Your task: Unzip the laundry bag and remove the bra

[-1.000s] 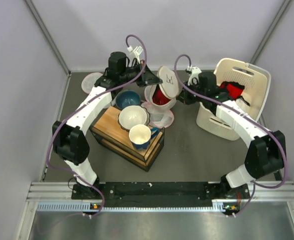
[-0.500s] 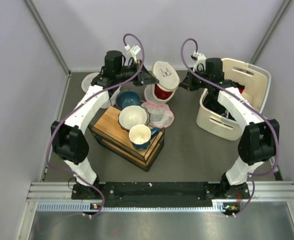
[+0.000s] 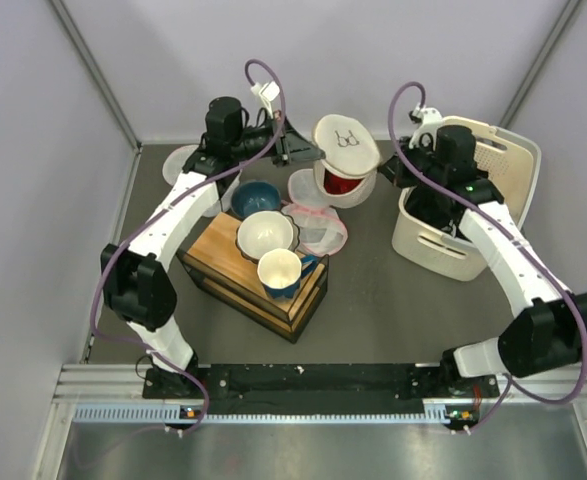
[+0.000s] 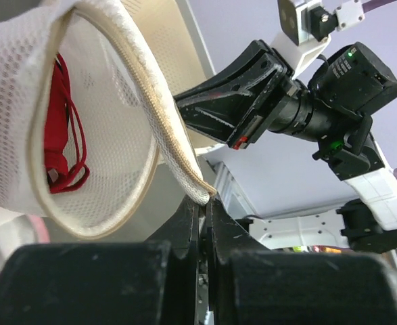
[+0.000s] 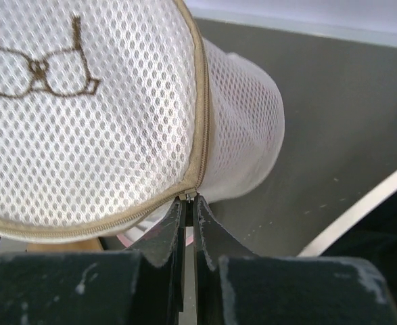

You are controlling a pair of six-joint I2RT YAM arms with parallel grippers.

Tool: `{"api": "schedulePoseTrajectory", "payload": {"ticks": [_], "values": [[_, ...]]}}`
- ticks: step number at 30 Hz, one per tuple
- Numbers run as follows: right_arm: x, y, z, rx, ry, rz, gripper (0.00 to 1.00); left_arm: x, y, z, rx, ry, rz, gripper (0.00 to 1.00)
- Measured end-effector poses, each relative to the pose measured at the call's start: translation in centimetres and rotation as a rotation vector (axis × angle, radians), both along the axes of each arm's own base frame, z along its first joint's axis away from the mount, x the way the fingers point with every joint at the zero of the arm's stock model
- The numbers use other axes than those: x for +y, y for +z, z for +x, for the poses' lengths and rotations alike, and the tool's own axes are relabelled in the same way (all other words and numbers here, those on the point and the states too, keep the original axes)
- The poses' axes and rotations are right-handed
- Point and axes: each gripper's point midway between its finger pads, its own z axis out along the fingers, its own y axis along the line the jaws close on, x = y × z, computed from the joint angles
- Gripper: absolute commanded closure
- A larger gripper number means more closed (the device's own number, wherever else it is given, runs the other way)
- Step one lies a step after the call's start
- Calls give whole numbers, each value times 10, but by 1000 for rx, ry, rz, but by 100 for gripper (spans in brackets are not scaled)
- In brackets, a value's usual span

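The white mesh laundry bag (image 3: 345, 150) hangs in the air between my two grippers at the back centre. Its round end, printed with a bra drawing (image 5: 42, 71), is partly unzipped and gapes. The red bra (image 3: 345, 186) shows inside through the opening and also appears in the left wrist view (image 4: 59, 145). My left gripper (image 3: 309, 155) is shut on the bag's beige zip edge (image 4: 184, 169). My right gripper (image 3: 385, 172) is shut on the zipper pull (image 5: 189, 196) at the seam of the round end.
A cream perforated basket (image 3: 443, 245) stands at the right under my right arm. A wooden crate (image 3: 223, 255) carries a white bowl (image 3: 265, 232) and a mug (image 3: 281, 270); a blue bowl (image 3: 255, 196) sits behind it. Pink-trimmed mesh bags (image 3: 318, 232) lie under the hanging bag.
Both grippers have lifted the bag. The right arm has swung back over the basket.
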Motion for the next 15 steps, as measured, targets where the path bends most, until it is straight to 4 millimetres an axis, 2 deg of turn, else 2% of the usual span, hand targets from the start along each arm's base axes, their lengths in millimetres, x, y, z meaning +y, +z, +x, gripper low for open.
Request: {"api": "schedulePoseTrajectory", "payload": {"ticks": [3, 6, 9, 11, 12, 15], "values": [[-14, 15, -7, -34, -53, -5, 100, -13, 8, -10, 12, -28, -31, 100], [-18, 10, -5, -15, -68, -11, 100, -21, 15, -12, 20, -26, -55, 100], [-16, -8, 2, 29, -68, -23, 80, -22, 12, -2, 48, 30, -58, 100], [-18, -21, 9, 69, -84, -43, 67, -24, 3, 7, 81, 57, -54, 100], [-21, -28, 11, 90, -100, -55, 57, -25, -3, 12, 105, 69, -52, 100], [-29, -40, 8, 136, -139, -83, 53, -27, -23, 21, 164, 108, -38, 100]]}}
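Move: Both closed hands hold the laundry bag's lid. The red bra inside lies some 8 cm to the right hand's left, roughly level in reach and about 8 cm lower; the basket's middle is around 18 cm to that hand's right, 2 cm farther out and 14 cm below. From the left hand, the bra is about 4 cm right, 2 cm back and 12 cm down, and the blue bowl 13 cm left, about straight across, some 23 cm down. Down about 4 cm and 3 cm to the right, after a small lift, the right hand comes away from the lid edge; its fingers spread to nearly half open and let go of the zipper-pull corner. The left hand keeps its pinch on the lid's edge, going right and briefly back and up, then forward and down, its wrist turning some 10 degrees. ##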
